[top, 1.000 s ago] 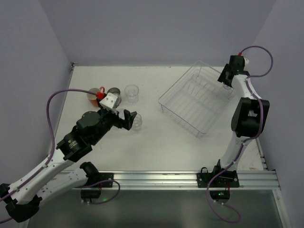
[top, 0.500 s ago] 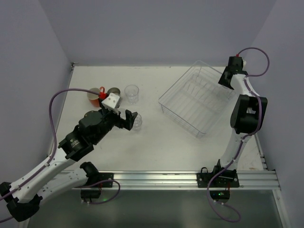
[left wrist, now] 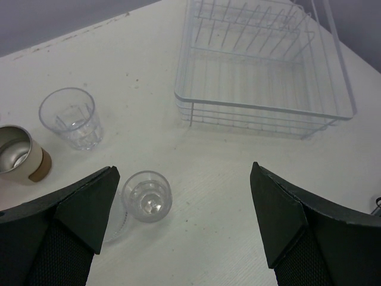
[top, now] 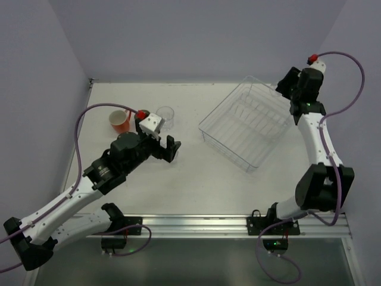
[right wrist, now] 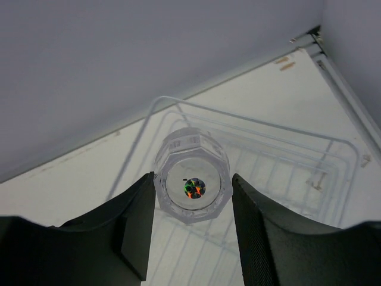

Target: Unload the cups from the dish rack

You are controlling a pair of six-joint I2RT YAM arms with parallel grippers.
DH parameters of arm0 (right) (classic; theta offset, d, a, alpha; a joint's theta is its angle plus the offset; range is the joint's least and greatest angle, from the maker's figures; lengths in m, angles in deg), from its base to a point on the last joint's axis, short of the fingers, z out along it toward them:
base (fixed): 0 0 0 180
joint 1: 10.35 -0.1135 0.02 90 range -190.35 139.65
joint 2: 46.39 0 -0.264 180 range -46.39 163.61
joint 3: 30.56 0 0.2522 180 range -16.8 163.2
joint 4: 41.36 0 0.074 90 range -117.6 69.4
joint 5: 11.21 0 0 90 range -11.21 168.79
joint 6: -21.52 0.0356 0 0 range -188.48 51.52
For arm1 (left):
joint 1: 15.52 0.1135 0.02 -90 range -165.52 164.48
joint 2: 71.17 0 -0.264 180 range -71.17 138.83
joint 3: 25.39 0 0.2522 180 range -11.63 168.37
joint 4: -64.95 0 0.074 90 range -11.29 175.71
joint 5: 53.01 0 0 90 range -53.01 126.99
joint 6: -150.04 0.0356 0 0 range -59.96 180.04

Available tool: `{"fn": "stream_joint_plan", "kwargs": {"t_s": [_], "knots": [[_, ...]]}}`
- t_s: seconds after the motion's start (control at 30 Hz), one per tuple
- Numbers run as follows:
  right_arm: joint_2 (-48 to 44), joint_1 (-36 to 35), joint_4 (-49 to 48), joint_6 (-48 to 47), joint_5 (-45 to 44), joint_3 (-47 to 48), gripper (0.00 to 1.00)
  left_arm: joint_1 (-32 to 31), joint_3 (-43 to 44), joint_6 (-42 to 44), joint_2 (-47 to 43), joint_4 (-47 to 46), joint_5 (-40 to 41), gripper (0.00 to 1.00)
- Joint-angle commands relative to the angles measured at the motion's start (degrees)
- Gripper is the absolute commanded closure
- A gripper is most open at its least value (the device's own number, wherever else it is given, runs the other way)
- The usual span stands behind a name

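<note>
My right gripper [right wrist: 191,192] is shut on a clear tumbler [right wrist: 191,179] and holds it bottom-up toward the camera, in the air above the dish rack [right wrist: 280,156]. From the top view that gripper [top: 290,89] hovers over the far right corner of the clear ribbed rack [top: 221,126], which shows no cups inside. My left gripper [left wrist: 184,220] stands wide open above the table, with a small clear tumbler [left wrist: 147,195] upright just inside its left finger, untouched. Another clear tumbler [left wrist: 71,117] and a beige cup [left wrist: 21,154] stand further left. The orange-red mug [top: 121,121] sits at the far left.
A clear tumbler [top: 165,116] stands beside the left wrist. Walls close the table at the back and on both sides. The left arm's purple cable [top: 89,116] loops over the mug area. A metal rail [top: 238,223] runs along the near edge.
The right arm has risen from the rack's far corner with the clear tumbler, its jaws having closed on it. The left arm has shifted a little right and back, covering the beige cup from above.
</note>
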Motion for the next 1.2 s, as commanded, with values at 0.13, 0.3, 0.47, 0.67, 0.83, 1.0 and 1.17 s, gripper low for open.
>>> {"fn": "stream_joint_plan", "kwargs": {"t_s": [0.13, 0.3, 0.47, 0.67, 0.83, 1.0, 1.17], "knots": [[-18.9, -9.5, -20.7, 15.9, 17.4, -21.8, 0.72, 0.4, 5.5, -9.3, 4.8, -10.0, -11.6, 0.0], [-27.4, -13.8, -34.3, 30.1, 34.4, -33.8, 0.72, 0.5, 6.2, -15.3, 10.9, -18.1, -17.2, 0.0], [-32.5, -18.3, -43.2, 36.5, 40.3, -42.7, 0.72, 0.4, 5.6, -20.8, 15.4, -23.5, -21.1, 0.02], [-33.7, -18.8, -52.3, 42.4, 44.8, -49.1, 0.72, 0.4, 5.5, -25.0, 19.0, -28.6, -24.5, 0.05], [-31.7, -19.0, -58.2, 45.5, 46.8, -51.2, 0.72, 0.4, 4.8, -27.5, 21.2, -31.7, -27.4, 0.14], [-29.0, -19.3, -61.9, 48.0, 49.4, -51.6, 0.72, 0.4, 4.1, -28.5, 22.1, -35.2, -28.6, 0.3], [-26.4, -19.7, -66.8, 51.3, 50.8, -52.0, 0.72, 0.4, 4.1, -29.5, 23.3, -37.6, -30.8, 0.43]]}}
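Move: The right hand already grips a glass cup by its base, about 4 cm ahead of the hand point. That cup lies some 29 cm ahead and 46 cm right of the open left hand, roughly level. The right hand is taking it to the left gripper, about 45 cm left and 26 cm back. The dish rack sits 11 cm left, 5 cm back and 20 cm below the right hand. Right swings the held glass about 25 cm left and 20 cm back; left reaches some 15 cm right, half-closing. ##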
